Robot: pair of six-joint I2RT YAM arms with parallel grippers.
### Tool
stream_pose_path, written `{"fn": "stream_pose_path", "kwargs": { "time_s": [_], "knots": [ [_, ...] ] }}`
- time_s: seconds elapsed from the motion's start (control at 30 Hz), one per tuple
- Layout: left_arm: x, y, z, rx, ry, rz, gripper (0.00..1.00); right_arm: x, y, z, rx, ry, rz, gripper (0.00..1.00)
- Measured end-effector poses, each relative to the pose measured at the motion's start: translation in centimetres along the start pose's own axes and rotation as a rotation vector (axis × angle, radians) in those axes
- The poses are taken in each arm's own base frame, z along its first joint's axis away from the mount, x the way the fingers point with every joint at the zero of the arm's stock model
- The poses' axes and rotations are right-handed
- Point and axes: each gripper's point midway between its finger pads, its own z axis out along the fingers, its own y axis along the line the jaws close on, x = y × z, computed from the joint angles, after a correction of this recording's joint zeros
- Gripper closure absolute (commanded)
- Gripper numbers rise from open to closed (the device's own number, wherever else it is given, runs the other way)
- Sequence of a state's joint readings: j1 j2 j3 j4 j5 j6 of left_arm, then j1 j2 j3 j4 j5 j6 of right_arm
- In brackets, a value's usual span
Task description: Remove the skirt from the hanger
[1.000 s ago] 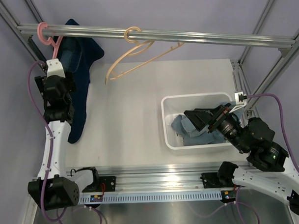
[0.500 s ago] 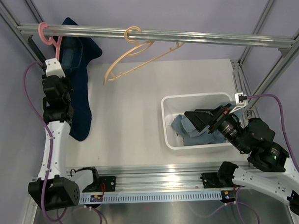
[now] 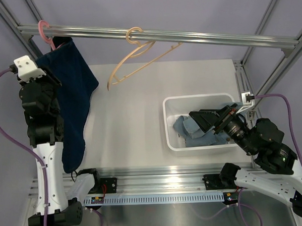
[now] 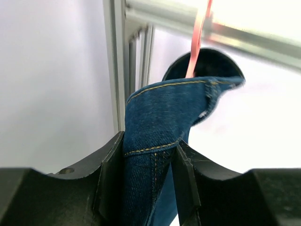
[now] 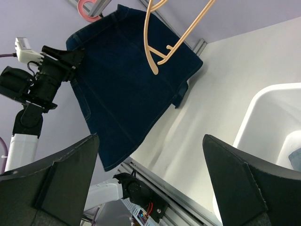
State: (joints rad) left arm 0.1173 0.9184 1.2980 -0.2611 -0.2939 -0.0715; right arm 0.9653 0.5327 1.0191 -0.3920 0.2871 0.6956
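Observation:
A dark blue denim skirt [image 3: 73, 96] hangs from a pink hanger [image 3: 45, 31] hooked at the left end of the rail. My left gripper [image 3: 51, 79] is shut on its waistband, and the cloth is drawn out leftward from the hanger. The left wrist view shows the stitched skirt [image 4: 160, 117] edge pinched in my left gripper [image 4: 148, 160], with the pink hanger [image 4: 197, 42] running into the waist above. My right gripper [image 3: 197, 116] is open over the bin, holding nothing. In its wrist view the skirt [image 5: 127, 89] shows beyond the wide-apart right gripper [image 5: 150, 141].
A bare beige hanger [image 3: 139, 51] hangs tilted from the middle of the rail [image 3: 198, 38]. A white bin [image 3: 167, 123] at the right holds light blue clothes [image 3: 191, 132]. Frame posts stand at the back corners and the left side.
My left gripper closed on the skirt's waistband, then the arm swung left and up. The skirt, bunched before, now spreads out wide from the hanger. The right arm barely moved.

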Motion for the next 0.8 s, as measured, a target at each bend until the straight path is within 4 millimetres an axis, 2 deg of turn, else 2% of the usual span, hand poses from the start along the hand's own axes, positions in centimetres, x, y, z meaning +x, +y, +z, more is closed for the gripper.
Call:
{"fn": "stream_pose_path", "kwargs": {
  "time_s": [0.1,0.37,0.57,0.67,0.8],
  "knots": [
    [-1.1,-0.1,-0.1,0.001,-0.027,-0.012,1.00,-0.1,0.0,-0.1,0.002,0.002,-0.001,0.01],
    [-0.2,-0.2,0.6,0.003,-0.025,-0.021,1.00,0.2,-0.3,0.2,0.025,0.023,-0.023,0.01],
    [0.4,-0.4,1.3,0.009,-0.016,-0.057,1.00,-0.5,0.4,0.4,0.021,0.017,-0.041,0.01],
    [2.0,-0.5,1.3,0.017,-0.001,-0.075,1.00,-0.9,0.5,0.2,0.016,0.007,-0.043,0.01],
    [6.4,-0.9,1.4,0.041,0.071,-0.081,1.00,-1.0,0.6,0.0,0.012,0.001,-0.044,0.01]
  ]
}}
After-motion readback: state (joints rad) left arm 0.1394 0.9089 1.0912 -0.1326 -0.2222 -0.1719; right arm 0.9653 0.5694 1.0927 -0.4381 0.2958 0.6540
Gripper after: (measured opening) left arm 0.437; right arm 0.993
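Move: The left hand still grips the waistband of the navy skirt; the pink hanger it hangs on is about 10 cm ahead and 7 cm above, neither left nor right. The rail runs some 13 cm ahead and 13 cm up, level sideways. The empty hanger is roughly 30 cm to the right, 8 cm ahead and 5 cm up. From the idle right hand, the pink hanger lies about 27 cm ahead, 46 cm left and 10 cm higher. Keeping its pinch on the waistband, the left hand sinks about 6 cm, mostly late, easing 2.5 cm forward. ##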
